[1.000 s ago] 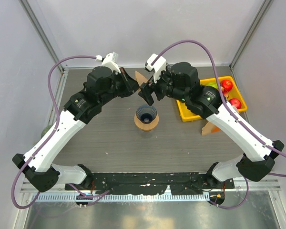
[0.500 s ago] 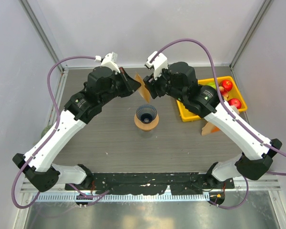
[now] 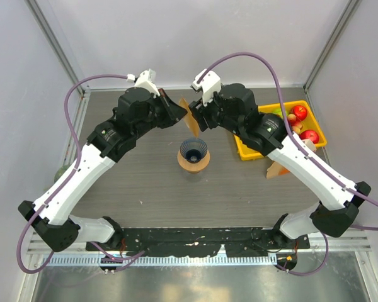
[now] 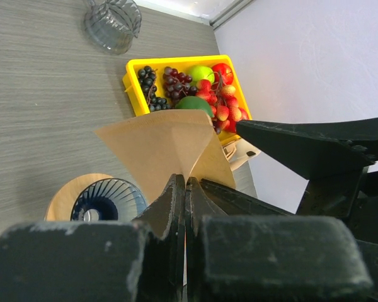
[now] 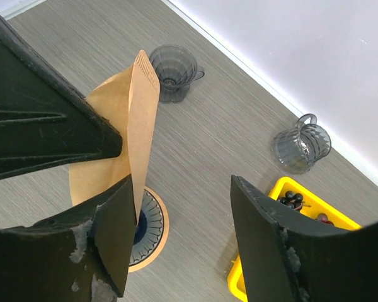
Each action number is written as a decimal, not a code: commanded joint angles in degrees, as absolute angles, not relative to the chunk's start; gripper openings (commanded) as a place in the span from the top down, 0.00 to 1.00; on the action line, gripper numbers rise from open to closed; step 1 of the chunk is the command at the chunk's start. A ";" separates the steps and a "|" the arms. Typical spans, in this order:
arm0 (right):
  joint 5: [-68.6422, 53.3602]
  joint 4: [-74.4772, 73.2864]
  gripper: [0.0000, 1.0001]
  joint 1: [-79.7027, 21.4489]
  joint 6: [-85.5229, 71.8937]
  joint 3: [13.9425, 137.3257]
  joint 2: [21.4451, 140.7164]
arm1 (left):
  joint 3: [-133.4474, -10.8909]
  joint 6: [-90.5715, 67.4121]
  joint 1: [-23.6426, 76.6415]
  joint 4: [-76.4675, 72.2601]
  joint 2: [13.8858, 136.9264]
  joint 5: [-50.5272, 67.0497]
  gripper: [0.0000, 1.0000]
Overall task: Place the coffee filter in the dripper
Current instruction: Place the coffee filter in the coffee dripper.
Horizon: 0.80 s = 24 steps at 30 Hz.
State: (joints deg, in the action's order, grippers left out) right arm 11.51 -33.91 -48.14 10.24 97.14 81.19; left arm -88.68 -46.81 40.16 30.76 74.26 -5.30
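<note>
My left gripper [image 3: 178,113] is shut on the pointed end of a brown paper coffee filter [image 3: 188,114] and holds it in the air above and behind the dripper [image 3: 193,151]. The dripper is a dark blue ribbed cone on a round wooden base. In the left wrist view the filter [image 4: 164,148] fans out from the shut gripper [image 4: 186,189], with the dripper [image 4: 107,200] below left. My right gripper [image 5: 183,233] stands open beside the filter [image 5: 123,126]. Its left finger [image 5: 110,233] lies against the paper's edge, while its right finger is apart from the paper. The dripper [image 5: 145,229] shows below.
A yellow tray [image 3: 247,153] of fruit stands at the right [image 4: 133,88]. A clear glass dripper [image 5: 173,72] and a glass pitcher [image 5: 302,145] stand near the back wall. A brown cardboard piece [image 3: 276,168] lies beside the right arm.
My right gripper has moved a little beside the filter and its jaws have narrowed. The left gripper has kept the filter almost still.
</note>
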 commanded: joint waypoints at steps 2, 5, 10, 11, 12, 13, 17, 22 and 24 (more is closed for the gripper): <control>13.88 -31.03 0.42 -48.34 10.10 97.47 82.09 | -89.47 -49.91 40.34 30.67 74.01 -4.13 1.00; 13.37 -30.76 0.46 -48.34 10.28 97.30 82.44 | -88.77 -50.54 40.34 30.50 73.65 -3.61 1.00; 9.23 -30.76 0.50 -47.37 8.53 96.16 82.44 | -88.15 -50.63 40.34 30.32 73.13 -2.99 1.00; 7.40 -30.76 0.50 -46.85 7.92 96.07 82.35 | -87.89 -50.80 40.34 30.32 72.86 -2.90 1.00; 6.95 -30.59 0.50 -46.67 7.65 95.80 82.27 | -87.80 -50.97 40.43 30.41 72.77 -2.73 1.00; 6.86 -30.32 0.50 -46.50 7.47 95.63 82.27 | -87.72 -51.06 40.34 30.41 72.69 -2.64 1.00; 3.34 -29.53 0.60 -45.00 5.80 95.27 82.53 | -87.01 -51.68 40.34 29.80 72.42 -1.06 1.00; 0.98 -30.58 0.95 -42.29 5.01 96.06 82.18 | -85.52 -46.78 40.17 26.99 70.23 2.89 0.81; -5.94 -30.94 0.95 -39.57 3.26 95.98 81.30 | -84.29 -41.25 39.29 24.36 68.04 7.62 0.55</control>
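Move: My left hand holds the filter; its middle is some 3 cm to the left of my open right hand, about level with it in reach and height. From the right hand, the dripper on its stand lies roughly 26 cm below, 3 cm back and 2 cm left; the glass mug stands about 24 cm ahead and 11 cm right, the glass cup 18 ahead and 17 left, both near 34 below. From my left hand the dripper is about 26 cm down, 2 back and 2 right. I take the filter over with my right hand: it sinks about 2.5 cm beside the left fingers, easing a little forward and tipping down some 5 degrees, then its fingers shut on the paper. My left hand keeps its pinch meanwhile, drifting down and back about 1.5 cm each and slightly right, and only at the last parts its fingers to let go. ##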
